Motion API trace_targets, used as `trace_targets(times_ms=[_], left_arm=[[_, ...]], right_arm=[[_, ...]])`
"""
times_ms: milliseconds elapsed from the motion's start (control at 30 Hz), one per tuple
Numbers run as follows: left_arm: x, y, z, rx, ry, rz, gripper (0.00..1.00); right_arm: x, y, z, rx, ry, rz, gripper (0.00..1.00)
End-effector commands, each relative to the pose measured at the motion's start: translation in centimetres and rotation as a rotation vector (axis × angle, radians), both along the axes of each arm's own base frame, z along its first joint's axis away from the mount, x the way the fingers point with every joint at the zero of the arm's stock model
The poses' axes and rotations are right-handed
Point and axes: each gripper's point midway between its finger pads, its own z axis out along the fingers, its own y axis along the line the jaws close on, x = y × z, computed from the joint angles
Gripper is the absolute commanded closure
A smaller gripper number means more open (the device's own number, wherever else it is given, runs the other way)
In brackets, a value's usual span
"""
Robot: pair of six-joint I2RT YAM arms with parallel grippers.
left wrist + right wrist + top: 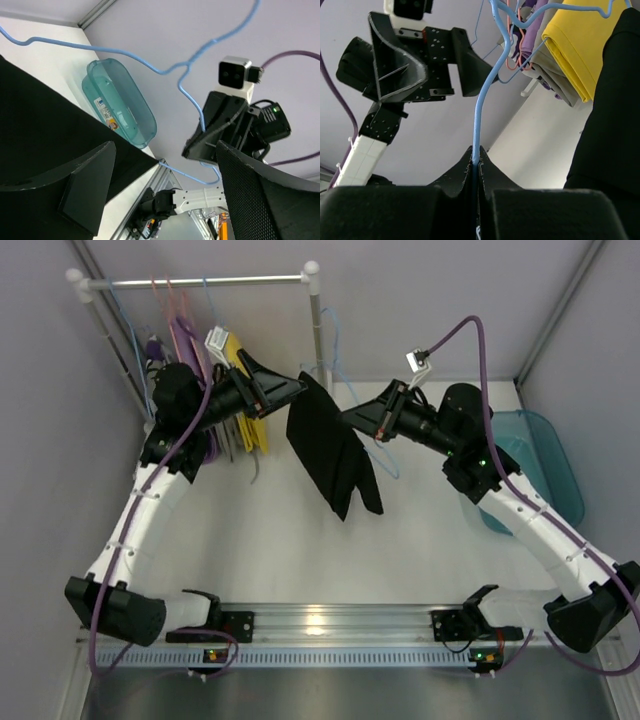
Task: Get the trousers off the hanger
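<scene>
The black trousers (332,448) hang folded over the light-blue wire hanger (334,335), which is held up in mid-air at the middle of the scene. My right gripper (347,416) is shut on the hanger's wire (479,120), and the wire runs straight up from between its closed fingers (455,177). My left gripper (296,392) stands open at the upper left edge of the trousers. In the left wrist view the black cloth (35,120) lies behind the left finger (87,192), and its corner reaches into the gap between the fingers. The trousers (615,130) fill the right side of the right wrist view.
A white clothes rack (200,282) at the back left carries pink hangers (172,310), a yellow garment (250,420) and purple garments (185,345). Its right post (315,320) stands just behind the trousers. A teal plastic bin (545,465) sits at the right.
</scene>
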Motion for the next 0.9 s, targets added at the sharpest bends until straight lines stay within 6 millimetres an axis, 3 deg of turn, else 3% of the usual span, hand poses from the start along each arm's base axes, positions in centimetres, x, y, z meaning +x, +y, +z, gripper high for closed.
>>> trace_targets(times_ms=[0, 300, 533, 633, 700, 867], left_arm=[[0.4, -2.1, 2.7, -0.072, -0.056, -0.049, 0.15], [0.4, -7.0, 2.7, -0.120, -0.020, -0.148, 0.21], [0.9, -8.4, 3.0, -0.147, 0.042, -0.142, 0.24], [1.8, -8.7, 2.9, -0.148, 0.069, -0.114, 0.31], [2.3, -9.0, 3.1, -0.140, 0.068, -0.092, 0.43], [3.4, -9.6, 2.6, -0.125, 0.101, -0.066, 0.47]], right_arm=[[-1.8, -0.4, 4.1, 0.072, -0.148, -0.008, 1.00], [-0.5, 0.6, 3.2, 0.067, -0.131, -0.034, 1.00], [0.4, 1.6, 1.8, 0.049, -0.091, -0.057, 1.00], [0.5, 2.1, 1.4, 0.038, -0.079, -0.063, 1.00], [0.5, 2.5, 1.2, 0.031, -0.076, -0.062, 1.00], [0.7, 3.3, 0.9, 0.016, -0.073, -0.064, 1.00]])
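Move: From the left hand, the black trousers on the blue hanger hang about 10 cm right, 5 cm back and 8 cm below. The right gripper, pinching the hanger, is about 13 cm right and 6 cm back, roughly level; the yellow garment is some 9 cm left, 2 cm ahead and 10 cm below. From the right hand, the trousers are 3 cm left, 1 cm ahead and 8 cm below. Left hand sweeps about 10 cm right towards the trousers' top, fingers partly closing; right, still pinching hanger, eases down-forward. ##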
